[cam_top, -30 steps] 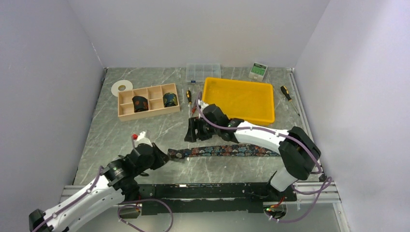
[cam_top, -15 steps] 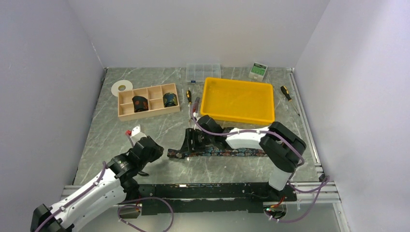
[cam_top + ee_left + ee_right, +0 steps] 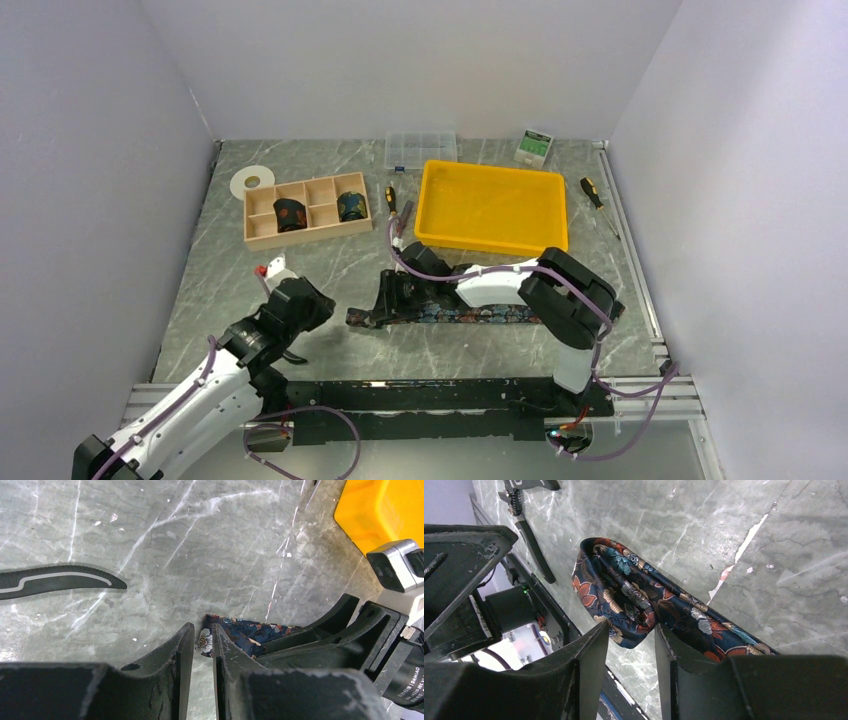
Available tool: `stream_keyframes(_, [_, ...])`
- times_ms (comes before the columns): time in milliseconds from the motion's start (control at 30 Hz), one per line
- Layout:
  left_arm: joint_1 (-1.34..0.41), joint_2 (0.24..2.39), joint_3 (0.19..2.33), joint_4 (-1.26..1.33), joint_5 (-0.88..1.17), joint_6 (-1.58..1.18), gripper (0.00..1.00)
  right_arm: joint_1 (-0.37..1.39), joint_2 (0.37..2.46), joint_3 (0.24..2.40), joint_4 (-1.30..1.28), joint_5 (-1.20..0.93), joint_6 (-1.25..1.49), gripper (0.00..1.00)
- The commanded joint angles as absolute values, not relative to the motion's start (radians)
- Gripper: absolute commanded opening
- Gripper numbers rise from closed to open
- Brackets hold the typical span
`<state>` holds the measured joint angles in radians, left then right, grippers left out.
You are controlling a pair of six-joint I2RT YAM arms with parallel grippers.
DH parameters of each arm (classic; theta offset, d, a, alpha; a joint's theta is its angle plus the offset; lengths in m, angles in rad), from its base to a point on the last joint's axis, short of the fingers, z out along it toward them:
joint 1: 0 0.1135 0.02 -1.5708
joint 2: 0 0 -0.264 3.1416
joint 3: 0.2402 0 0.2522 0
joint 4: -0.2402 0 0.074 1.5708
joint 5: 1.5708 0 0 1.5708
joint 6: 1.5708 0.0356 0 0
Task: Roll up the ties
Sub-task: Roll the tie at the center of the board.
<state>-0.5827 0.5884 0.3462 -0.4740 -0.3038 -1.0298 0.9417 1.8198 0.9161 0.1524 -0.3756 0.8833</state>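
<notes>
One tie (image 3: 470,315) lies as a flat strip across the near table, its left end folded over (image 3: 616,587). My right gripper (image 3: 385,305) is down at that fold, jaws apart, with the fabric's edge just at its fingertips (image 3: 596,640). My left gripper (image 3: 322,310) hangs to the left of the tie's tip (image 3: 204,641) with a narrow gap between its jaws and nothing in it. Two rolled ties (image 3: 290,213) (image 3: 350,207) sit in a wooden box (image 3: 262,238).
Black-handled pliers (image 3: 60,577) lie on the marble close to my left gripper. A yellow tray (image 3: 495,207) stands behind the right arm. A tape roll (image 3: 252,181), a clear parts case (image 3: 421,148), a small green box (image 3: 536,147) and screwdrivers (image 3: 592,193) line the back.
My left gripper let go of the tie's left tip and pulled back to the left. My right gripper came down and nearer onto the tie's left end, its jaws narrowing.
</notes>
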Motion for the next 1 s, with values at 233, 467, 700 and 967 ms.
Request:
stream_keyframes(233, [-0.575, 0.656, 0.302, -0.361, -0.234, -1.004, 0.25, 0.944, 1.829, 0.956, 0.185, -0.352, 0.832, 0.29])
stream_keyframes(467, [-0.574, 0.694, 0.279, -0.315, -0.213, -1.018, 0.25, 0.946, 1.822, 0.979, 0.173, -0.343, 0.758, 0.18])
stream_keyframes(700, [-0.572, 0.693, 0.267, -0.306, -0.207, -1.024, 0.26, 0.947, 1.812, 1.018, 0.126, -0.323, 0.655, 0.14])
stream_keyframes(967, [-0.568, 0.680, 0.247, -0.296, -0.194, -1.031, 0.29, 0.948, 1.842, 1.026, 0.113, -0.313, 0.559, 0.13])
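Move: The turned-over end of the tie lies just in front of the right fingertips, its middle about 3 cm to the left, level fore and aft, and 1 cm lower. The red screwdriver is some 19 cm ahead and 5 cm right of that hand, the yellow tray roughly 22 cm ahead and 23 cm right. From the left hand the tie end is about 6 cm right, 1 cm ahead and 5 cm below; the pliers lie some 12 cm left and 3 cm back. The right fingers close on the fold at the tie's turned-over end and pinch it, the hand almost still at first; then, keeping hold, it draws the fold about 2 cm forward and 1 cm up, rolling some 15 degrees so its forward side rises. Meanwhile the left hand, fingers slightly open, sinks about 4 cm and drifts right towards the tie's end. ##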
